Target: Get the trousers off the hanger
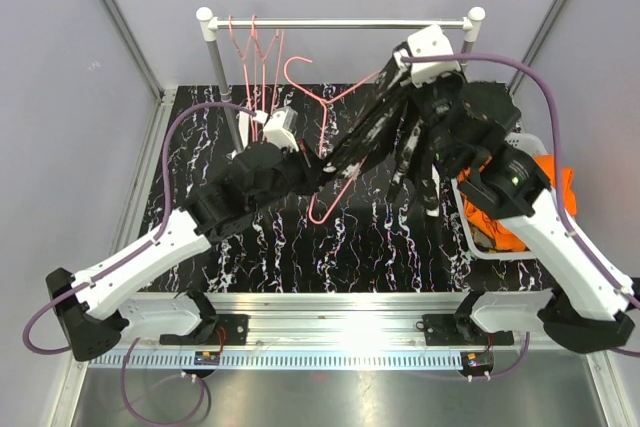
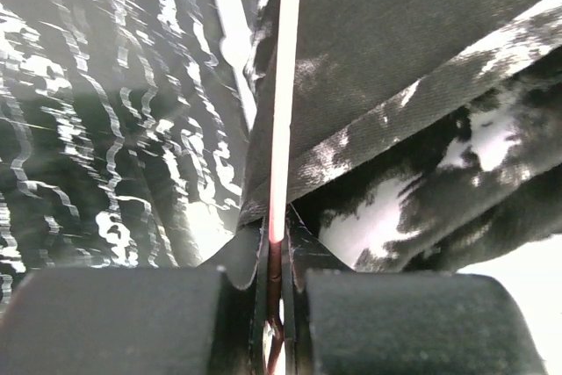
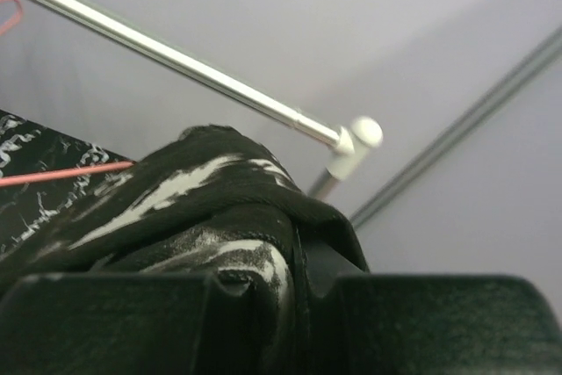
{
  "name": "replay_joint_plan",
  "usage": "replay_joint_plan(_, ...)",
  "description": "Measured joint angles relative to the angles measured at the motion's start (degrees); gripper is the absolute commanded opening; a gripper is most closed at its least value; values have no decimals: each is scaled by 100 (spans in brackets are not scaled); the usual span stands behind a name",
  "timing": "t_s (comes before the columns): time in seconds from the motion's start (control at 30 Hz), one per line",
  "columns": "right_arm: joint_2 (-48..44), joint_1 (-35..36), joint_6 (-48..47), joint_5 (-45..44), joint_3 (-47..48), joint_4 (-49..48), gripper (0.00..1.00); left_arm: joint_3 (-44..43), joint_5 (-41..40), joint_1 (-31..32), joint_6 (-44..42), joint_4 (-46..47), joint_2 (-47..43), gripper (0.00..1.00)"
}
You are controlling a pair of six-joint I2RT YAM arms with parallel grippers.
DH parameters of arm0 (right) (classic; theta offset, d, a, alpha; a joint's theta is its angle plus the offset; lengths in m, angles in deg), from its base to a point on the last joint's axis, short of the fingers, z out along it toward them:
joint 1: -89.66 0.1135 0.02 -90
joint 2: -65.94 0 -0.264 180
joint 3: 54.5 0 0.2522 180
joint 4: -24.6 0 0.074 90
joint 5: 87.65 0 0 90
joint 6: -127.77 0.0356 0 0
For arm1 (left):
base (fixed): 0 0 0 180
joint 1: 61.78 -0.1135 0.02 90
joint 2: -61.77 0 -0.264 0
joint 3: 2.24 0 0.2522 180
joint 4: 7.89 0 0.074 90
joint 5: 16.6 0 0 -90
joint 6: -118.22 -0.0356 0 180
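Black trousers with white markings (image 1: 375,132) stretch from a pink wire hanger (image 1: 322,209) up to my right gripper (image 1: 425,75), which is shut on a bunch of the cloth just below the rail. In the right wrist view the trousers (image 3: 202,199) fill the jaws of the gripper (image 3: 294,261). My left gripper (image 1: 300,159) is shut on the hanger's wire over the middle of the table. The left wrist view shows the pink wire (image 2: 283,129) pinched in the gripper (image 2: 277,256), with the trousers (image 2: 421,85) draped to its right.
A metal rail (image 1: 340,23) on white posts crosses the back, with several bare pink hangers (image 1: 255,52) at its left end. A white basket (image 1: 469,237) at the right holds bright orange trousers (image 1: 555,192). The tabletop (image 1: 380,237) is black with white marbling.
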Motion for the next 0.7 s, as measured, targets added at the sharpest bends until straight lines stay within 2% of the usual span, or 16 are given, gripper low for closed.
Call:
replay_joint_plan(0.23, -1296, -308, 9, -251, -1818, -776, 0, 455, 780, -20, 190, 247, -551, 0)
replay_joint_plan(0.37, -1486, -970, 498, -223, -2131, -769, 0, 459, 721, -39, 251, 66, -846, 0)
replay_joint_plan(0.5, -1416, -1471, 1012, -190, -1790, -439, 0, 501, 352, -109, 341, -404, -999, 0)
replay_joint_plan(0.7, -885, -1517, 1349, 37, 81, 55, 0, 1019, -44, -459, 538, -643, -748, 0)
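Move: The basket, my right hand's goal with the trousers, lies roughly 34 cm to its right, 5 cm farther out and nearly 50 cm below. The rack rail's right end is about 18 cm ahead, 14 cm right and 8 cm lower. My left hand holds the hanger; the empty hangers are some 26 cm ahead of it, 16 cm left and about level, and the trousers' middle about 5 cm ahead, 11 cm right and 8 cm up. I draw the trousers off the hanger by parting my hands, both keeping their grip. My right hand sweeps about 11 cm to the right, towards the basket's side, dipping first and then rising sharply past its starting height as it rolls left side up some 20 degrees and turns a little clockwise. My left hand pulls the hanger back, then swings left, forward again and down, tipping slightly downward. ##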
